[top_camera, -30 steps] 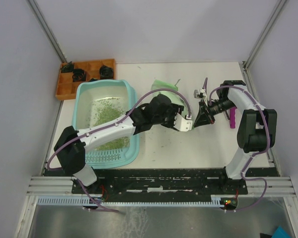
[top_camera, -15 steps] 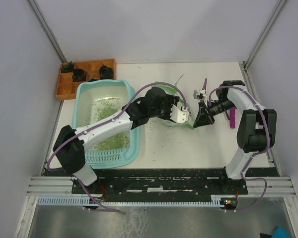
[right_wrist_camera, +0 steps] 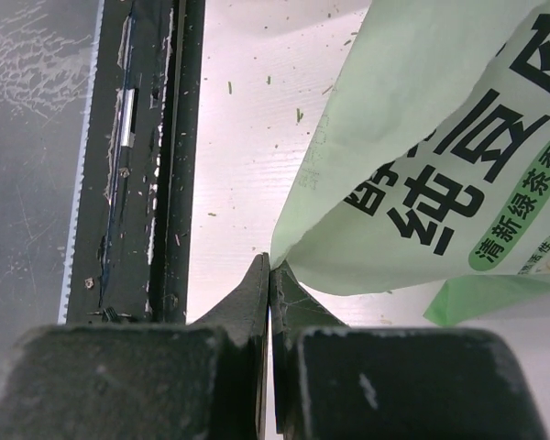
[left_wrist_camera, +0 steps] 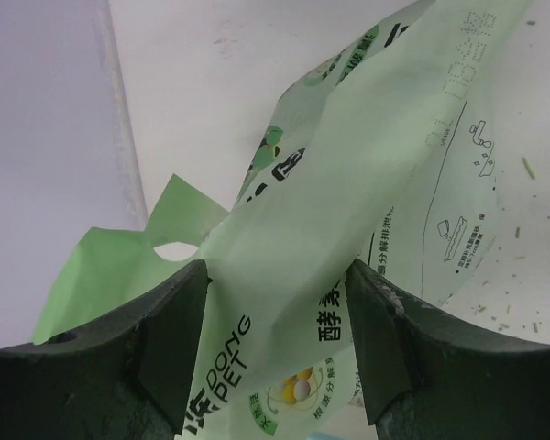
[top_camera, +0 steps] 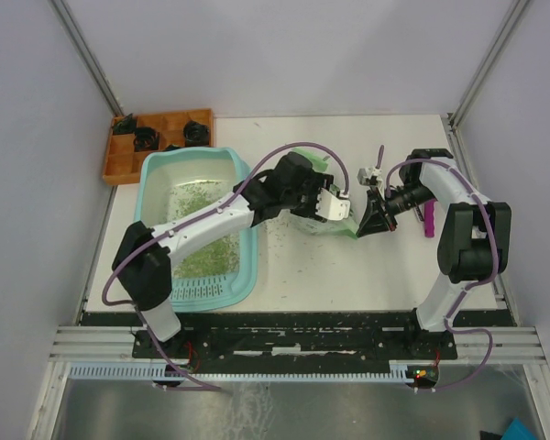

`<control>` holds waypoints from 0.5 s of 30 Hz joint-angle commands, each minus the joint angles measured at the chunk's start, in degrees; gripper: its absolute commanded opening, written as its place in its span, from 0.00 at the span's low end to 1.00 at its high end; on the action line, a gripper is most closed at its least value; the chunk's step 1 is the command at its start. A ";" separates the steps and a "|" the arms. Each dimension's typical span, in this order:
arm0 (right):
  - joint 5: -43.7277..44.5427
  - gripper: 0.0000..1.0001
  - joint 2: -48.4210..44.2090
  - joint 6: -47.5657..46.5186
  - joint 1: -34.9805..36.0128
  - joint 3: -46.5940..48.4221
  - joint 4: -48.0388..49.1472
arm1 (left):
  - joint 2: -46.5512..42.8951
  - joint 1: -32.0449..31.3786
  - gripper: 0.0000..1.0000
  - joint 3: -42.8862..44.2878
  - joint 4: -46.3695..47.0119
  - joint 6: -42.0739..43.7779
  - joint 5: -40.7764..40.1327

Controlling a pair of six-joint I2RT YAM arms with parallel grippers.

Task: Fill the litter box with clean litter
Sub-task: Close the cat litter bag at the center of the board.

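The teal litter box [top_camera: 206, 291] sits at the left of the table. Pale green litter [top_camera: 202, 203] is spread thinly over its whitish floor. My left arm reaches across the box. My left gripper [top_camera: 335, 205] hangs open over the light green printed bag [top_camera: 323, 227]. In the left wrist view the bag [left_wrist_camera: 348, 183] runs between the spread jaws of my left gripper [left_wrist_camera: 277, 271]. My right gripper [top_camera: 370, 220] is shut on the bag's right corner. In the right wrist view my right gripper [right_wrist_camera: 269, 262] pinches that corner of the bag [right_wrist_camera: 422, 137].
An orange compartmented tray [top_camera: 119, 167] with black parts stands at the back left. A magenta scoop [top_camera: 429, 220] lies by the right arm. Loose granules [top_camera: 298, 252] dot the table below the bag. A black rail [top_camera: 293, 325] runs along the near edge.
My left gripper has moved a little toward the back, over the bag, and its arm has swung right. The bag has sunk lower and flatter. The right gripper keeps its hold.
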 commanded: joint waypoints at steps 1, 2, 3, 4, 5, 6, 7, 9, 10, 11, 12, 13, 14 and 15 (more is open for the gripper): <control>0.17 0.02 -2.42 -2.29 0.34 1.17 -6.56 | 3.50 0.36 0.67 6.01 -6.33 1.27 1.80; 0.13 0.02 -2.39 -2.41 0.34 1.21 -6.64 | 4.23 0.47 0.66 7.38 -7.98 1.03 2.02; 0.15 0.02 -2.31 -2.49 0.28 1.28 -6.71 | 5.03 0.64 0.65 8.62 -10.00 1.12 1.79; 0.06 0.02 -2.21 -2.66 0.34 1.37 -6.99 | 5.65 0.76 0.63 9.49 -11.82 1.49 1.08; 0.10 0.02 -2.17 -2.83 0.34 1.45 -7.20 | 6.15 0.97 0.60 10.37 -13.44 1.97 0.40; 0.08 0.02 -2.21 -2.90 0.32 1.50 -7.25 | 6.53 1.27 0.57 11.17 -15.21 2.25 0.07; 0.11 0.02 -2.26 -2.90 0.33 1.58 -7.22 | 6.74 1.49 0.53 11.79 -16.38 2.18 -0.13; 0.20 0.02 -2.30 -2.69 0.32 1.86 -7.17 | 6.62 2.06 0.47 12.73 -17.79 1.64 0.49; 0.28 0.02 -2.18 -2.27 0.26 2.14 -7.00 | 6.40 2.23 0.43 12.68 -18.24 1.69 0.78; 0.29 0.02 -2.14 -1.76 0.26 2.47 -6.80 | 6.25 2.27 0.37 12.58 -18.60 2.13 1.10; 0.43 0.02 -2.06 -0.94 0.19 2.88 -6.39 | 6.05 2.25 0.30 12.38 -18.75 2.40 1.25; 0.56 0.02 -1.90 -0.07 0.20 3.30 -5.85 | 6.13 2.24 0.24 12.43 -18.99 2.54 1.34; 0.90 0.02 -1.82 1.31 0.21 3.73 -5.02 | 6.23 2.27 0.16 12.54 -19.30 2.52 1.29; 1.46 0.02 -1.73 3.08 0.18 4.32 -3.76 | 6.39 2.22 0.08 12.67 -19.56 2.51 1.29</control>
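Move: The free edge of the litter bag's mouth already stands between the left hand's open fingers, its fold roughly 2 cm below them and barely 1 cm to their left. The bag corner pinched by the right hand is about 10 cm back and 8 cm right, some 5 cm lower; the far green flap is 6 cm ahead and 3 cm left. From the right hand the mouth fold is 10 cm ahead, 8 cm left and 3 cm higher. Down over the bag's mouth goes the left hand, only about 2 cm, its fingers tipping some 10 degrees more steeply downward, while they close from well open to nearly shut and pinch the plastic fold between their tips. The right hand stays almost in place and keeps its shut grip on the near corner, holding the edge stretched out. ##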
